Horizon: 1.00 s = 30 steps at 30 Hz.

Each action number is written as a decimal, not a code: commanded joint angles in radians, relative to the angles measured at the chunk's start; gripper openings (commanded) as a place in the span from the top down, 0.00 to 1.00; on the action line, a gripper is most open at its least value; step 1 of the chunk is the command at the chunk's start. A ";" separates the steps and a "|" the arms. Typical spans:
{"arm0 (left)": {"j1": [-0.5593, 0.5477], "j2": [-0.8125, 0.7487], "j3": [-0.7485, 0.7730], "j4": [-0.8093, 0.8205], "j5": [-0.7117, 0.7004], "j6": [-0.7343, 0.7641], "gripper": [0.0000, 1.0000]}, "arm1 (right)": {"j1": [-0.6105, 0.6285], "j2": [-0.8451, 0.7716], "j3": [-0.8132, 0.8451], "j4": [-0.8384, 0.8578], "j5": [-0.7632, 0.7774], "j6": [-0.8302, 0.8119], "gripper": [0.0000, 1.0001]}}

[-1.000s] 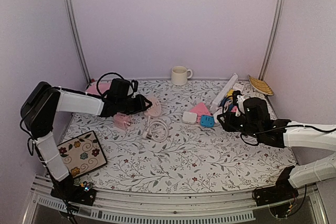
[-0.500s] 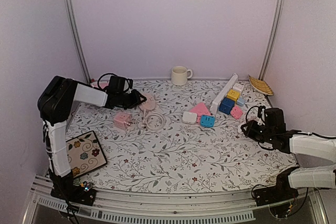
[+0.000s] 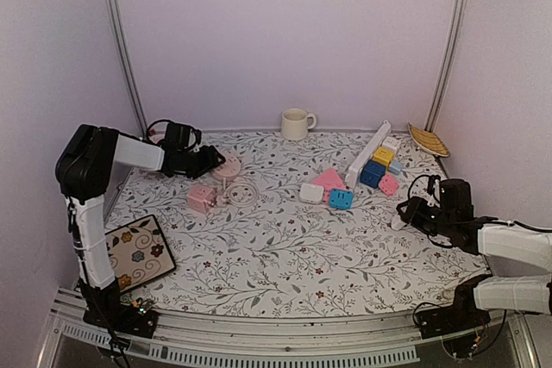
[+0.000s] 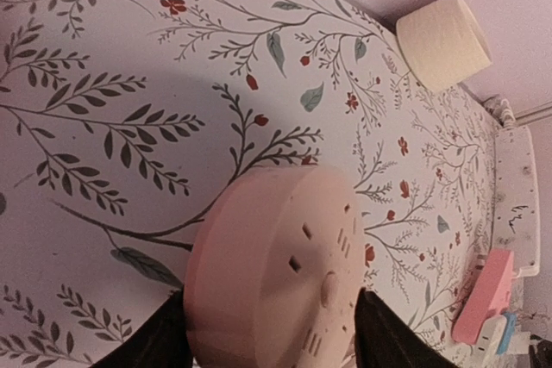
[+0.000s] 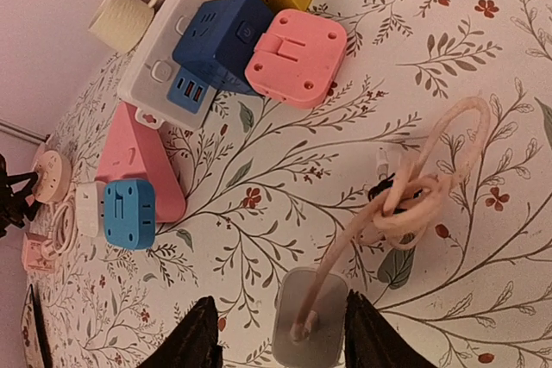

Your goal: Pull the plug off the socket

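Note:
The round pink socket lies at the back left of the table. In the left wrist view the socket fills the space between my fingers, its slots empty. My left gripper is open, its tips right beside the socket's rim and face. The plug, a grey block on a coiled pink cord, rests on the table at the right. My right gripper is open around it, with a clear gap on its left side.
A cream mug stands at the back. A white power strip has blue, yellow and pink adapters around it. A pink block, blue cube, white coil, pink cube and floral tile lie about.
The right arm drew back to the right with the plug and cord, away from the socket. The left arm carried the socket left. Both grippers have opened.

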<state>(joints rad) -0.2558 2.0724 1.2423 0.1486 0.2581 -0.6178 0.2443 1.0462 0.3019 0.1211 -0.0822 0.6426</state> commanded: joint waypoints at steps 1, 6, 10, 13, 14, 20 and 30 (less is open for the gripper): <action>0.002 -0.094 -0.031 -0.002 -0.012 0.035 0.31 | -0.005 -0.032 0.005 0.015 -0.003 0.005 0.45; 0.001 -0.207 -0.076 -0.003 -0.039 0.048 0.03 | -0.005 -0.074 0.033 -0.044 0.019 -0.003 0.31; -0.001 -0.282 -0.118 -0.003 -0.054 0.054 0.03 | -0.004 -0.122 0.059 -0.112 0.052 -0.022 0.14; -0.007 -0.337 -0.157 -0.003 -0.059 0.057 0.03 | -0.005 -0.154 0.089 -0.184 0.102 -0.037 0.03; -0.009 -0.354 -0.170 -0.003 -0.059 0.056 0.03 | -0.005 -0.163 0.099 -0.200 0.121 -0.043 0.01; -0.036 -0.462 -0.248 0.008 -0.057 0.055 0.03 | -0.005 -0.189 0.168 -0.269 0.160 -0.083 0.01; -0.166 -0.567 -0.343 0.012 -0.085 0.056 0.03 | 0.020 -0.029 0.247 -0.189 0.035 -0.133 0.01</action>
<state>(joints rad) -0.3607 1.5372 0.9382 0.1471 0.1932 -0.5755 0.2420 0.9398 0.5079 -0.1127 0.0078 0.5438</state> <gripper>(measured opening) 0.970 0.989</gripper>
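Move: The pink round socket sits right between the left fingertips, its middle some 4 cm to that hand's right and a touch lower. The pink box is about 13 cm back and 2 cm left of the left hand, the coiled cord 11 cm back and 12 cm right. The white plug is between the right fingertips, about 2 cm lower. Its bundled cord lies 5 cm ahead and 5 cm right of the right hand, the pink tile 13 cm ahead and 1 cm left. Spreading the already part-open fingers to nearly full width, both hands come clear of what they set down. The left climbs some 13 cm off the socket, then backs away about 9 cm, its fingers tipping upward by about 15 degrees; the right lifts some 7 cm off the plug, edging slightly forward near the end. ##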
